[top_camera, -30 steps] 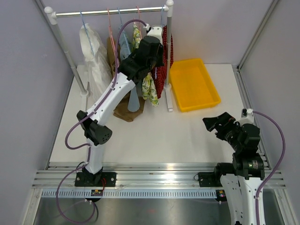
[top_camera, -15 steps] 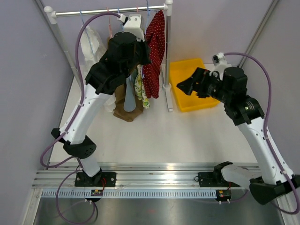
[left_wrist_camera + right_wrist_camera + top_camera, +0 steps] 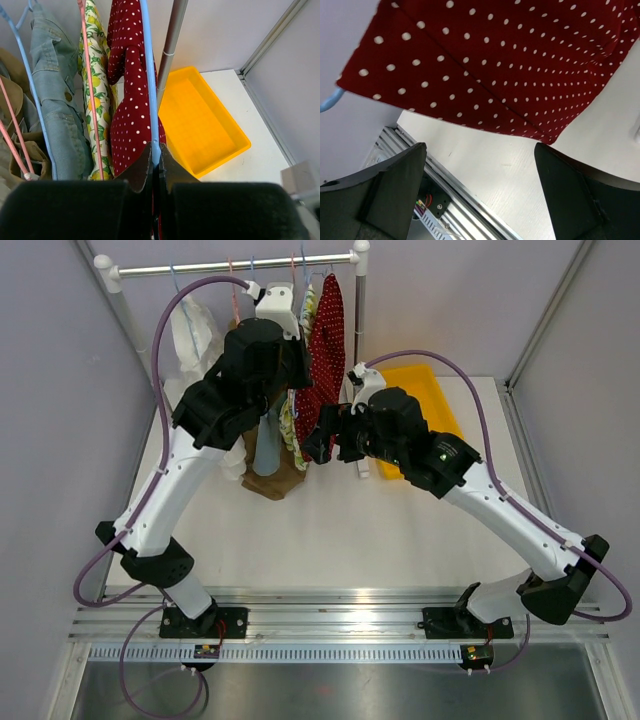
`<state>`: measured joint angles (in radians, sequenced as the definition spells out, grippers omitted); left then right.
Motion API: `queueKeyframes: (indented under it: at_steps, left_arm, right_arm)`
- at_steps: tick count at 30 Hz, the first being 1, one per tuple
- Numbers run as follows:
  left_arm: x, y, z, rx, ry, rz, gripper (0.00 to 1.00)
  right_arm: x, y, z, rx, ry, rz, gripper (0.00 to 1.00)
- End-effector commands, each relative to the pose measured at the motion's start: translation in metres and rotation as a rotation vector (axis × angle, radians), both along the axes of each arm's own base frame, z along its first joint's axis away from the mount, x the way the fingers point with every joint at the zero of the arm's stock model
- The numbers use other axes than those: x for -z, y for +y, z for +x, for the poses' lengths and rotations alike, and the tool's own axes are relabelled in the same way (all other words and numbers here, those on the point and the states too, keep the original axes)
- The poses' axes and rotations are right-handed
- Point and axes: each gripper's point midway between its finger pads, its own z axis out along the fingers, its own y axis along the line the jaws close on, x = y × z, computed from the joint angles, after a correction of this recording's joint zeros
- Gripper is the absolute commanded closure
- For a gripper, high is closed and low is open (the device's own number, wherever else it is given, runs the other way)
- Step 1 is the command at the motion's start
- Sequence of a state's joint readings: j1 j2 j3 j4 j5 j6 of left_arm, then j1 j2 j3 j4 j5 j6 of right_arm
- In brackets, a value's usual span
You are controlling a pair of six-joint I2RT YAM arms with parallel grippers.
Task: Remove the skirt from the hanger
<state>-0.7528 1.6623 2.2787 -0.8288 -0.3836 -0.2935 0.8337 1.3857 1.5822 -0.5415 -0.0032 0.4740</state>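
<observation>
The red white-dotted skirt [image 3: 326, 345] hangs on a blue hanger [image 3: 150, 75] at the right end of the rail. My left gripper [image 3: 292, 362] reaches up among the clothes. In the left wrist view it [image 3: 156, 152] is shut on the hanger's blue wire, with the skirt [image 3: 131, 115] draped on both sides of it. My right gripper [image 3: 320, 440] is open beside the skirt's lower part. In the right wrist view the skirt [image 3: 510, 60] fills the top, just beyond the wide-open, empty gripper [image 3: 480, 170]. A blue hanger tip [image 3: 330, 100] shows at the left.
A floral garment [image 3: 100, 90], a denim one [image 3: 55, 100], a brown one [image 3: 268, 480] and a white one [image 3: 195, 330] hang left of the skirt. The rack's right post [image 3: 359, 350] stands right beside the skirt. A yellow tray [image 3: 425, 405] lies right of the post.
My right arm has swung left from over the yellow tray to the skirt's lower part, still open. My left arm stays up at the hanger and has shifted only slightly.
</observation>
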Motion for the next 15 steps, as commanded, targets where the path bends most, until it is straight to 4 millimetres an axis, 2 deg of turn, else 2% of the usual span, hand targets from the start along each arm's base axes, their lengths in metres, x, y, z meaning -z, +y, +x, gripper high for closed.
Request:
queueKeyframes:
  at_steps: [1,2,7,9,15]
  left_arm:
    - [-0.063,0.024,-0.02,-0.031,-0.15,-0.141,1.0]
    - [-0.06,0.024,-0.02,-0.032,-0.145,-0.136,1.0]
    - [-0.061,0.032,-0.025,-0.042,-0.153,-0.132,1.0]
    - [-0.061,0.034,-0.027,-0.043,-0.153,-0.13,1.0]
    - [-0.062,0.033,-0.03,-0.033,-0.152,-0.15,1.0]
  right_arm:
    - [-0.026,0.003,0.015,0.073,-0.094,0.037,0.04]
    - [-0.025,0.004,0.017,0.081,-0.096,0.032,0.06]
    - [-0.022,-0.001,0.029,0.135,-0.128,0.011,0.33]
    - [-0.023,-0.002,0.032,0.144,-0.141,0.006,0.38]
    - [-0.02,0.006,0.032,0.128,-0.144,0.036,0.42]
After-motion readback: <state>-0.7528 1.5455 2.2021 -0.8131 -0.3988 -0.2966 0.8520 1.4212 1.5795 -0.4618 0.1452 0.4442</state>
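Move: The right hand, wide open, has the red polka-dot skirt's middle roughly 10 cm ahead of it, 3 cm to the left and a little above; the near edge is just past its fingertips. Beyond the skirt, the lemon-print garment hangs some 13 cm ahead and 8 cm left of that hand, while the yellow box lies about 30 cm ahead, 20 cm right and 33 cm below. From the left hand, shut on the skirt's blue hanger, the skirt's middle is about 3 cm ahead, 4 cm right and 8 cm below. The right hand eases forward about 2.5 cm into the skirt's near edge, dipping a centimetre and coming back up, turning slightly clockwise with its fingers tipping up a little while they close from wide open to a bit over half, one on each side of the edge. Meanwhile the left hand keeps its shut grip on the blue hanger and draws it back and to the left, then also up, about 4 cm in all, away from the rail's right-hand post. ##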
